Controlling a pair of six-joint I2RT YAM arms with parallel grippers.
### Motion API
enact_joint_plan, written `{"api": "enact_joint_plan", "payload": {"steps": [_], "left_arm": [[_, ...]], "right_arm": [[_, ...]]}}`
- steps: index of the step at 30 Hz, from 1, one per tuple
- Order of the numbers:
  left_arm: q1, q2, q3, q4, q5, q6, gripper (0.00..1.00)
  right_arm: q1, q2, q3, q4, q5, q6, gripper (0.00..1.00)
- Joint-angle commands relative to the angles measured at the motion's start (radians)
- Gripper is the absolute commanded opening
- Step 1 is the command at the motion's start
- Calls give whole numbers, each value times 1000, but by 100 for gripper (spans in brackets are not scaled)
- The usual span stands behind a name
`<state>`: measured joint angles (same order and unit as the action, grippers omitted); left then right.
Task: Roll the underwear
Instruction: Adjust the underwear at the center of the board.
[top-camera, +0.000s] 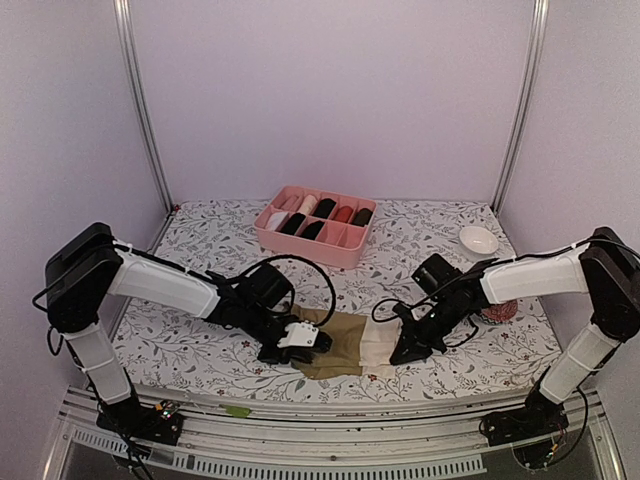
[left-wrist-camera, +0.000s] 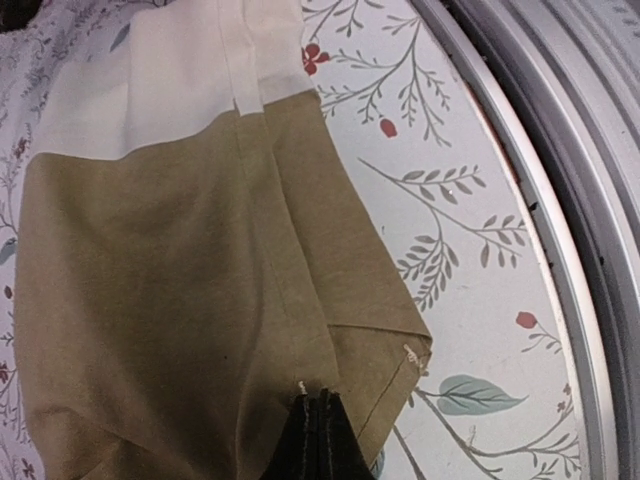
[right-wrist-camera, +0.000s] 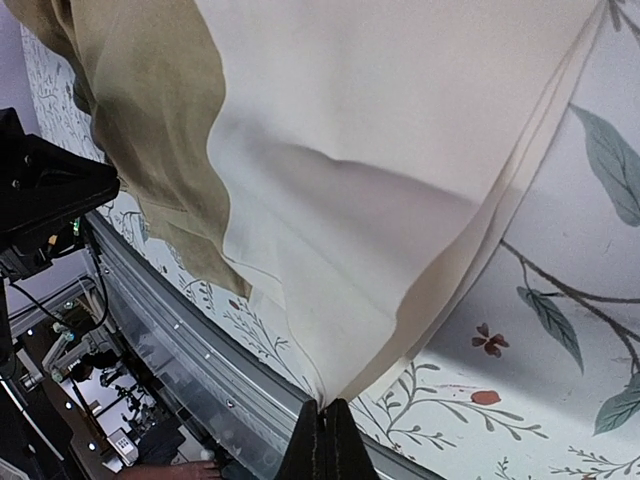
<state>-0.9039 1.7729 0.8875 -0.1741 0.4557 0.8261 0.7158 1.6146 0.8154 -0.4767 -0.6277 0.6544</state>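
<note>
One olive-brown underwear (top-camera: 347, 338) with a cream waistband (top-camera: 378, 347) lies flat near the table's front edge, between the two arms. My left gripper (top-camera: 303, 340) is at its left end. In the left wrist view the left gripper (left-wrist-camera: 322, 402) is shut, its tips pinching the olive hem of the underwear (left-wrist-camera: 180, 300). My right gripper (top-camera: 405, 350) is at the waistband end. In the right wrist view the right gripper (right-wrist-camera: 325, 408) is shut on a corner of the cream waistband (right-wrist-camera: 350, 150).
A pink divided box (top-camera: 300, 238) with rolled black, cream and red pieces stands at the back centre. A small white bowl (top-camera: 478, 241) sits at the back right. A red-and-white ball (top-camera: 502, 311) lies behind the right forearm. The metal table rail (left-wrist-camera: 560, 250) runs close by the underwear.
</note>
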Motion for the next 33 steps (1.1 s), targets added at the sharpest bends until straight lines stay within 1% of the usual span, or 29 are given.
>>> {"api": "enact_joint_plan", "payload": {"steps": [1,8,13,14,15,16,17,23,27,33], "left_arm": [[-20,-46,-3,-10,49,29,0],[-20,-102,-39,-32,74,44,0],[-20,-111,-55,6,61,19,0],[-20,-109,-54,16,55,14,2],[-20,-107,-55,28,48,7,7],[-20,-106,-53,36,45,2,14],[-21,-104,-51,46,43,1,17],[-28,-57,-20,54,40,16,18],[-35,-4,4,53,12,24,23],[-36,64,31,52,-37,18,24]], "right_arm": [[27,-31,-39,38,-46,19,0],[47,-39,-72,56,-53,37,0],[47,-43,-92,59,-47,42,0],[47,-43,-94,59,-46,43,0],[47,-41,-98,58,-44,43,0],[47,-40,-100,56,-41,42,0],[47,-39,-100,57,-36,43,0],[47,-21,-87,74,-30,54,0],[47,-15,-87,82,-28,61,0],[47,-13,-93,84,-26,63,0]]}}
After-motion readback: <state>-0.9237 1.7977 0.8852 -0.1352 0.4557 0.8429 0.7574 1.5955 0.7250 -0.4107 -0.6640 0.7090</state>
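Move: The underwear lies between my hands, its middle about 9 cm to the right and 3 cm ahead of my left hand, whose shut fingertips are already on its khaki left end, close to the cloth. From my right hand, which already pinches the back corner of the white waistband, that middle is some 9 cm left and 3 cm ahead, the waistband's middle 3 cm left and 3 cm ahead. The pink organizer stands roughly 36 cm ahead and 3 cm right of my left hand. My right hand keeps its pinch on the waistband corner and draws it back about 3 cm towards the near table edge, sinking 1 cm, then holds there. Meanwhile my left hand rises some 2.5 cm and eases back from the khaki end, opens its fingers about a quarter, and comes down about 3 cm onto the cloth, still ajar on either side of the fold. ##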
